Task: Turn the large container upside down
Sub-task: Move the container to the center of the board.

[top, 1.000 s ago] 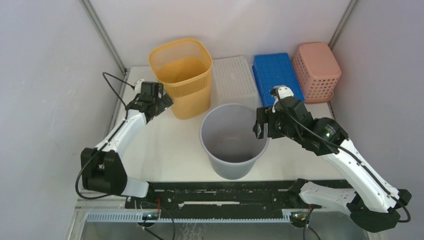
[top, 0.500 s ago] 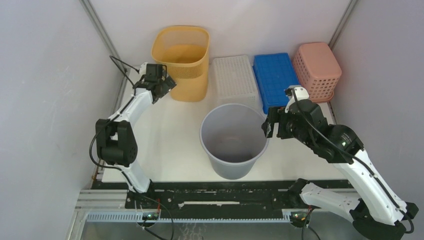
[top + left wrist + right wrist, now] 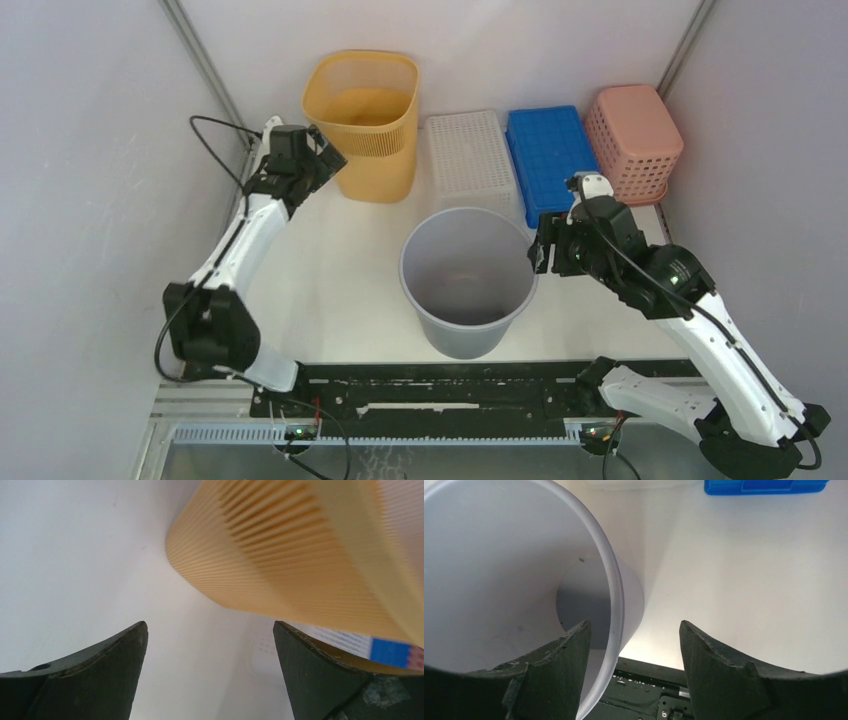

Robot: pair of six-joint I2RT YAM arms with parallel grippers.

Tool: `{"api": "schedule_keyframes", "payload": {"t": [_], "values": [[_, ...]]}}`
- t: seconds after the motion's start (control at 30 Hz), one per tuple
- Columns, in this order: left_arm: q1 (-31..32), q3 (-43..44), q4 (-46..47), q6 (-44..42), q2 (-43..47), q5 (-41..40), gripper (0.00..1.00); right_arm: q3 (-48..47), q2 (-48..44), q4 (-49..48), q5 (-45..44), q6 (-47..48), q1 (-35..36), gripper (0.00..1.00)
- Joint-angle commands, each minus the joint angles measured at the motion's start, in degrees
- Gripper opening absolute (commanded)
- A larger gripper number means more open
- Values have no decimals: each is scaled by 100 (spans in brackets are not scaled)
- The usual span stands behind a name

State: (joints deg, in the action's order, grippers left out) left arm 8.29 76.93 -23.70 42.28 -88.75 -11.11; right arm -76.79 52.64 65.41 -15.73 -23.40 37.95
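The large container, a grey round bucket [image 3: 470, 335], stands upright with its mouth up in the middle of the table. My right gripper [image 3: 545, 250] is at its right rim and open. In the right wrist view the rim [image 3: 616, 590] runs between the fingers of the right gripper [image 3: 634, 625], one finger inside the bucket [image 3: 499, 555] and one outside, with gaps on both sides. My left gripper [image 3: 325, 165] is open beside the yellow bin [image 3: 365, 130] at the back left. In the left wrist view the left gripper [image 3: 210, 625] holds nothing, and the ribbed bin wall [image 3: 280, 545] lies just ahead.
Along the back wall stand a white perforated crate [image 3: 468, 160], a blue crate [image 3: 550, 150] and a pink basket [image 3: 632, 140]. A black rail [image 3: 450, 385] runs along the table's near edge, close below the bucket.
The yellow bin went from nearer and raised to standing at the back, and my left gripper drew off to its left. My right gripper shifted right onto the bucket's rim, jaws slightly narrower.
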Motion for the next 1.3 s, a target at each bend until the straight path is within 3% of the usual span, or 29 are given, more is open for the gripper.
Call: {"api": "schedule_keyframes", "payload": {"t": [0.0,0.23,0.6,0.73,1.0,1.27], "values": [[61,-334,-69,-176,1063,266,100,182,31,-176,170,-134,-34,71],[500,-1467,-194,-332,2430,550,100,595,27,-373,410,-252,9,70],[1173,-2299,-767,-343,3713,500,100,841,249,-597,290,-301,98,61],[1191,-2279,-984,-547,3893,543,100,841,400,-723,302,-261,81,48],[1213,-2903,-1093,-406,4488,788,100,831,556,-1067,406,-261,-16,1],[1236,-3101,-1189,-401,4804,805,100,654,782,-1425,227,-442,-139,0]]}}
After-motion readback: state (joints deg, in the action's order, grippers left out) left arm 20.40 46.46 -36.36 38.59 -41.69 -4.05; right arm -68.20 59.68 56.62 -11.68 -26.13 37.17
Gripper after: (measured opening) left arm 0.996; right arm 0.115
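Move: The large grey container's middle lies about 16 cm left of the right hand, 2 cm back and 18 cm below; its near right rim is just left of the open fingers. On the table, some 25 cm below that hand, the upturned white basket is about 36 cm ahead and 17 cm left, the blue tray 36 cm ahead and 8 cm right. From the left hand the container is roughly 28 cm back, 33 cm right and 11 cm lower; the yellow basket is 9 cm ahead, 11 cm right and 7 cm lower. The right fingers straddle and pinch the container's right rim, one inside and one outside: the hand first sinks about 6 cm, tipping slightly down, then eases left and a little forward while closing. The open left hand leaves the yellow basket and sweeps some 21 cm back and slightly right towards the container's left side, arching up and down and turning 20 degrees clockwise. ##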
